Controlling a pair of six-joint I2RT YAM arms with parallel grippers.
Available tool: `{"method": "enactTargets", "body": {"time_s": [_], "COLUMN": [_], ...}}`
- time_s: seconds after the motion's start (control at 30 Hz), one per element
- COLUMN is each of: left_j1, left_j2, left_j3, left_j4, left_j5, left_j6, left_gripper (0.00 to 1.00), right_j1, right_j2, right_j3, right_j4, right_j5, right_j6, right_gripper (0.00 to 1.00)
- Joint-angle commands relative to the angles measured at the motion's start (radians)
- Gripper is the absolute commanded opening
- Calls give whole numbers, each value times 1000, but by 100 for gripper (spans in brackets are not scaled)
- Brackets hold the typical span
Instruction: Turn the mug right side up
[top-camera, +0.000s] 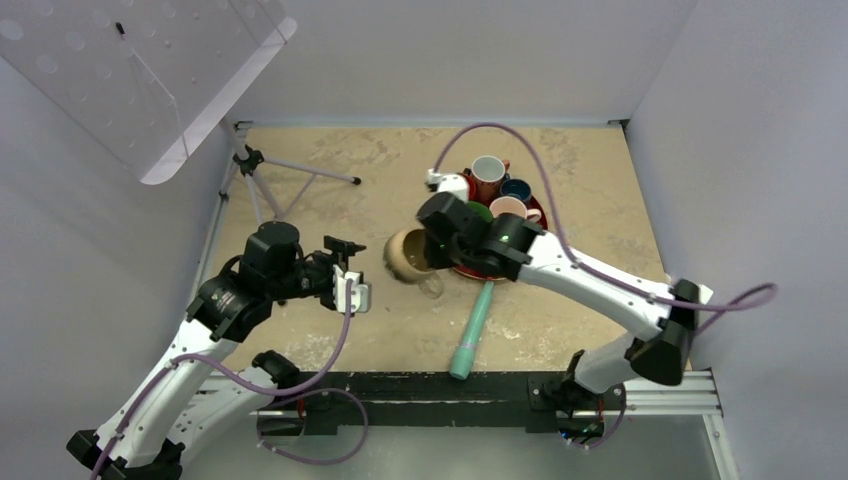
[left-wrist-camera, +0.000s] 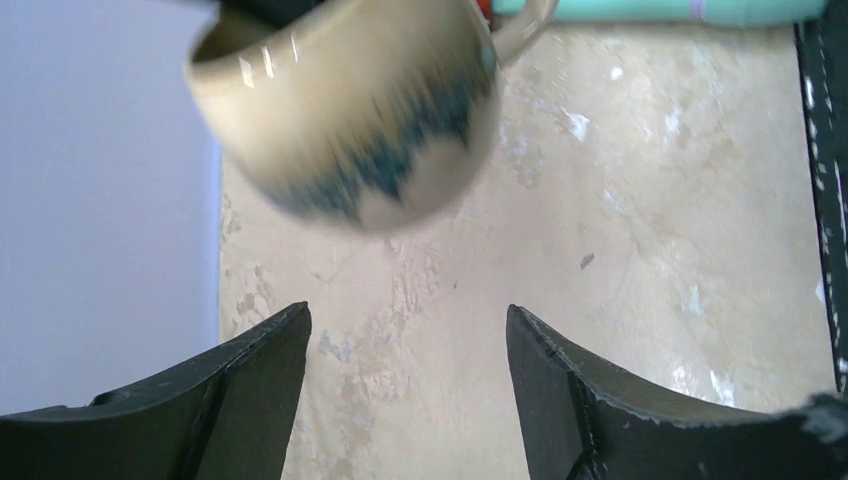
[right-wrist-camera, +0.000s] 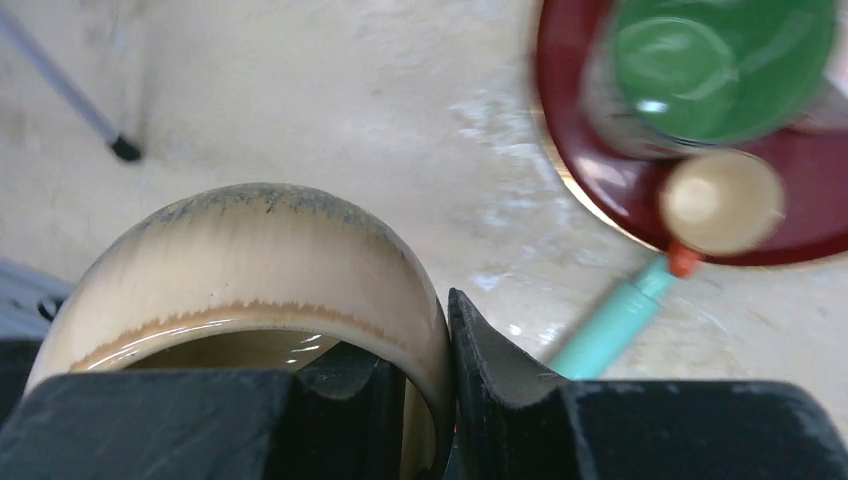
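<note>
The mug (top-camera: 408, 258), rounded and beige with a dark band near its base, hangs tilted over the table with its tan mouth facing right. My right gripper (top-camera: 432, 245) is shut on its rim. In the right wrist view one finger sits inside the mug (right-wrist-camera: 250, 260) and the other presses the outside wall, so the right gripper (right-wrist-camera: 415, 330) pinches the wall between them. My left gripper (top-camera: 358, 295) stands open to the left of the mug, apart from it. In the left wrist view the left gripper (left-wrist-camera: 408, 310) holds nothing, and the blurred mug (left-wrist-camera: 360, 100) floats ahead of it.
A dark red plate (top-camera: 535, 215) behind the right arm holds several cups, among them one with a green inside (right-wrist-camera: 720, 60). A teal stick (top-camera: 472, 330) lies toward the near edge. A small tripod (top-camera: 270, 180) and a clear panel (top-camera: 150, 70) stand at the back left.
</note>
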Motion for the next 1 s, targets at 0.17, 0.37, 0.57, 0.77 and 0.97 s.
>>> {"method": "enactTargets", "body": {"time_s": [0.17, 0.37, 0.57, 0.77, 0.97], "left_j1": [4, 3, 4, 5, 5], "left_j2": [-8, -16, -35, -41, -37], "left_j3": [-19, -23, -37, -47, -51], "left_j4": [169, 167, 166, 178, 190], "left_j5": [-46, -38, -57, -68, -74], "left_j6": [-222, -218, -213, -204, -190], "left_gripper": [76, 76, 75, 76, 76], "right_j1": [-458, -657, -753, -793, -793], "right_j2": [-335, -263, -166, -36, 58], "right_j3": [-370, -435, -452, -418, -359], "right_j4": [-17, 47, 97, 124, 149], "right_j5": [-13, 33, 85, 123, 141], "right_j6": [119, 50, -33, -89, -98], "right_gripper": [0, 0, 0, 0, 0]}}
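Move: My right hand already pinches the beige mug by its rim. I'm taking it to the free right-hand part of the red tray, about 26 cm to the right, 7 cm ahead and some 19 cm below that hand. Beside that spot, the pink mug stands about 14 cm ahead and 21 cm right of my right hand, the small orange cup 3 cm ahead and 17 cm right. From my left hand the spot lies roughly 41 cm right and 10 cm ahead. I keep my right-hand grip on the beige mug and sweep it fast to the right, about 30 cm in all, past the small orange cup. After the first stretch I also sink some 15 cm and ease forward about 8 cm to the tray's right side, swinging the wrist some 45 degrees clockwise and tipping the fingers further down. ##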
